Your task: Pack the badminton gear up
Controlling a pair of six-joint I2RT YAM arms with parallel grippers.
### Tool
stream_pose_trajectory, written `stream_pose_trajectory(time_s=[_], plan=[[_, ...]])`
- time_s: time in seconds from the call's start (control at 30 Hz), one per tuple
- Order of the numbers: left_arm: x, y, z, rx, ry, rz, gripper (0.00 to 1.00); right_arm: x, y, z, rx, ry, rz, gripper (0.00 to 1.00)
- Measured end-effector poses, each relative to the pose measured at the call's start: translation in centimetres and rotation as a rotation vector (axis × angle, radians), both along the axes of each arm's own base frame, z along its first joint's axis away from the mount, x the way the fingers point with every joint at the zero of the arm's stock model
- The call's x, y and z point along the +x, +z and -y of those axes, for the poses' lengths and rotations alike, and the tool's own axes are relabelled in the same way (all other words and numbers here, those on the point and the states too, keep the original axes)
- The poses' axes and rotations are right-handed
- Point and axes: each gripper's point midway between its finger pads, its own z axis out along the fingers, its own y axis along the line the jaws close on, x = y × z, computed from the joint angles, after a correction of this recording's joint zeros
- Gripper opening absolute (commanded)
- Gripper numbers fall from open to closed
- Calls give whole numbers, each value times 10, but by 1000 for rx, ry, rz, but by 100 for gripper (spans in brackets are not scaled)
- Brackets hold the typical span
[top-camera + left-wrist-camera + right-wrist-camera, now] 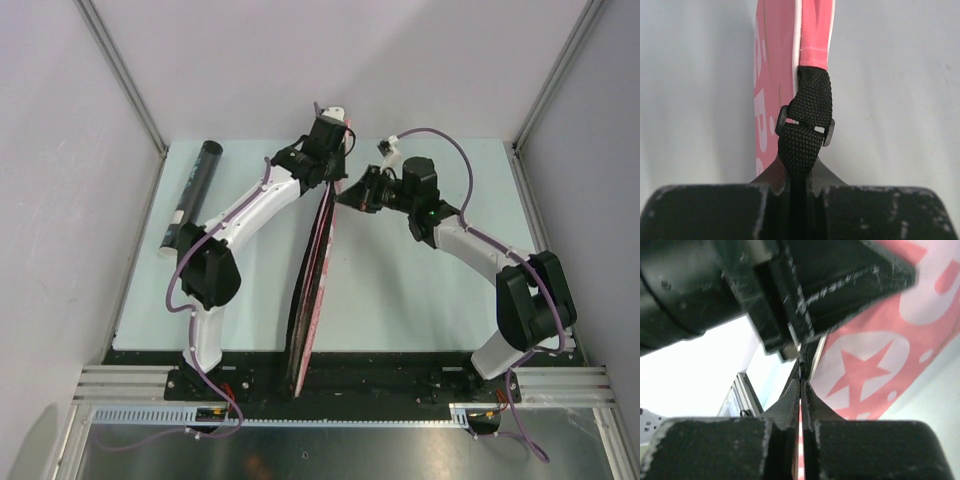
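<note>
The long pink racket bag (310, 300) stands on its edge across the middle of the table, its far end lifted between both arms. My left gripper (799, 172) is shut on the bag's black strap (807, 115), just below the buckle, and in the top view this left gripper (329, 168) sits at the bag's far end. My right gripper (801, 390) is shut on the thin edge of the pink bag (865, 375) by its zip, with the right gripper (346, 196) on the bag's right side. A black lettered tube (192, 195) lies at the far left.
The pale table (420, 290) is walled in by grey panels and metal posts (120, 75) on both sides. The left arm's black gripper body (805, 285) hangs close above my right fingers. A black rail runs along the near edge (380, 370).
</note>
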Motion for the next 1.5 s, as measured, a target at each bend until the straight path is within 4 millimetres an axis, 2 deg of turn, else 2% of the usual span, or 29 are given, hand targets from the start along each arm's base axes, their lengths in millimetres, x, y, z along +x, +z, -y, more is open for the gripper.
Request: stream_pose_trajectory(time_s=[0.07,0.13,0.27,0.37,0.47,0.53,0.67,0.83,0.93,0.97,1.07,1.2,1.37,1.4,1.43,1.47,1.5], plan=[[7,7,-13,24,79,26,0,-5,3,-6,-10,-3,7,0],[17,15,-30,36,159,53,0,-18,4,-15,-32,16,6,0],[46,29,-84,28,349,102,0,-66,-7,-37,-131,94,-17,0],[62,29,-126,14,466,104,0,-94,-27,-44,-229,113,-35,0],[74,29,-163,3,556,104,0,-123,-50,-36,-291,137,-67,0],[84,30,-183,-2,597,108,0,-144,-68,-22,-325,148,-103,0],[106,24,-209,-23,663,116,0,-176,-102,11,-383,143,-167,0],[121,1,-228,-25,704,85,0,-214,-130,48,-414,126,-229,0],[126,-16,-227,-33,702,53,0,-223,-137,60,-405,92,-235,0],[127,-14,-224,-38,697,55,0,-224,-139,62,-398,81,-236,0],[126,-14,-219,-44,685,51,0,-230,-147,68,-371,54,-253,0],[127,-14,-219,-45,684,51,0,-235,-173,73,-380,22,-321,0],[128,-13,-221,-51,684,55,0,-231,-189,65,-386,10,-381,1],[129,-13,-221,-56,680,55,0,-231,-189,62,-380,17,-382,12],[130,-12,-221,-63,674,53,0,-230,-188,61,-373,21,-377,28],[130,-12,-220,-72,666,51,0,-230,-185,60,-368,26,-369,51],[132,-12,-219,-87,653,51,0,-231,-183,61,-373,29,-359,57]])
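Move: The right fingers are shut on the black zip pull. The racket bag's narrow end, where the zip runs out, lies some 38 cm back from the right hand, 9 cm to its left and 12 cm lower. From the left hand, which already grips the bag's strap, that end is about 48 cm back, 9 cm left and 10 cm lower. The black tube's middle is roughly 6 cm ahead of the left hand, 40 cm to its left and 19 cm below. Draw the right gripper back about 23 cm and down 18 cm, drifting slightly right, dragging the zip pull along the bag to its narrow end, then open the fingers a little to let go. Meanwhile keep the left grip on the strap and carry it left and forward towards the black tube, turning the wrist some 40 degrees counter-clockwise, then hold still against the pull. ##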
